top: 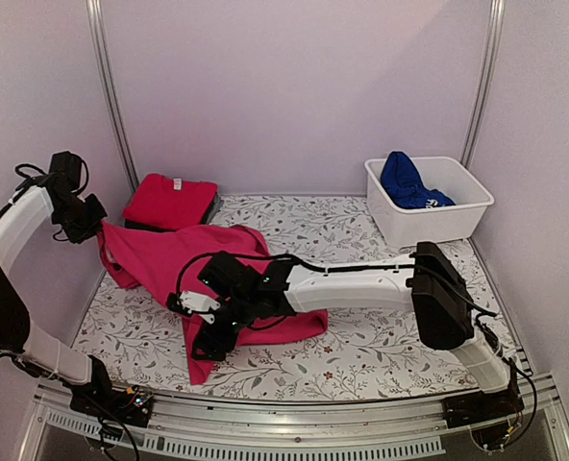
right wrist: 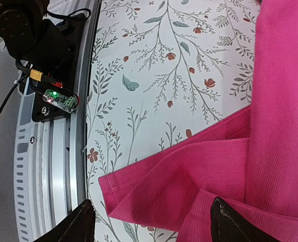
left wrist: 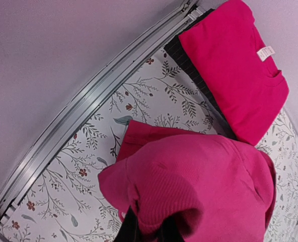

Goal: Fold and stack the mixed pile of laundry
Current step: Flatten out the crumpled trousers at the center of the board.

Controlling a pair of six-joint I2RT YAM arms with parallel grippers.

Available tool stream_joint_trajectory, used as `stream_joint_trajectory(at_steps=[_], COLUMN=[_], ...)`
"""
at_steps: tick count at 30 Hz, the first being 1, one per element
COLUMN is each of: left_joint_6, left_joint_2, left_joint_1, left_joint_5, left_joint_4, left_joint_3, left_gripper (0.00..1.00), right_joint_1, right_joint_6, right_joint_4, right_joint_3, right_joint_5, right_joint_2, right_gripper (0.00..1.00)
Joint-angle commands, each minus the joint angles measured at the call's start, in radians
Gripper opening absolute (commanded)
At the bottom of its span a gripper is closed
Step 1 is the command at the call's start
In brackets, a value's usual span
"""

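The large magenta-pink garment [top: 160,259] lies spread on the table's left half, one corner lifted at the far left. My left gripper [top: 94,226] is shut on that bunched corner [left wrist: 184,181], with its jaws buried in the cloth [left wrist: 154,229]. My right gripper [top: 208,336] hovers low over the garment's near hem and stands open. The hem corner [right wrist: 154,196] lies flat between its fingertips [right wrist: 81,224], touching neither. A folded red tee [top: 169,200] [left wrist: 234,65] sits at the back left on a dark garment [left wrist: 197,75]. A royal blue garment [top: 409,182] is heaped in the tub.
A floral leaf-patterned cloth [top: 361,230] [right wrist: 164,60] covers the table. The white plastic tub [top: 467,216] stands at the back right. A metal rail [right wrist: 53,166] with a small circuit board [right wrist: 61,99] runs along the near edge. Walls close in on three sides.
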Motion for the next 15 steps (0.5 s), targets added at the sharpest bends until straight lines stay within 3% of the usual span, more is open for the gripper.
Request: stream_joint_trajectory(at_steps=[1,5,8,11,13,15], left_joint_6=[0.005,-0.002,-0.007,-0.007,-0.007,-0.008], left_joint_2=[0.021,0.031,0.033,0.032,0.032,0.033], left_joint_1=[0.011,0.011,0.012,0.011,0.012,0.011], left_joint_5=[0.004,0.01,0.015,0.008,0.008,0.01], left_joint_4=[0.047,0.06,0.064,0.067,0.068,0.068], left_joint_3=[0.031,0.035,0.039,0.034,0.029,0.029], left_gripper=[0.0,0.0,0.0,0.0,0.0,0.0], right_joint_1=[0.012,0.018,0.022,0.021,0.015,0.001], right_joint_6=[-0.017,-0.011,-0.009,-0.013,-0.013,0.001], right_joint_4=[0.005,-0.005,-0.025,-0.03,-0.059,-0.127], right_joint_3=[0.043,-0.016,-0.033,-0.056,-0.066,-0.075], right_joint_5=[-0.019,0.033,0.158,0.32,0.376,0.408], right_joint_2=[0.079,0.126,0.142,0.134,0.123,0.113], right_gripper=[0.78,0.78,0.77,0.7,0.52,0.21])
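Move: The right hand hangs open over the trousers' loose near leg end, which lies about 8 cm below it and some 1 cm ahead. The board's front rail runs roughly 11 cm behind the hand. The trousers' right-hand end lies about 10 cm ahead and 25 cm right; the corner held up by the left hand is some 19 cm ahead and 28 cm left. From the left hand, the loose leg end is about 18 cm back, 28 cm right and 20 cm below. The right fingers come down onto the trousers' near leg end and begin to pinch up a fold, narrowing from wide open to about half. The right hand sinks some 6.5 cm, first easing back a centimetre, then carrying forward about 2.5 cm, away from the front rail, with a small tilt of the wrist. The left hand keeps its shut grip on the raised far-left corner, barely moving. ##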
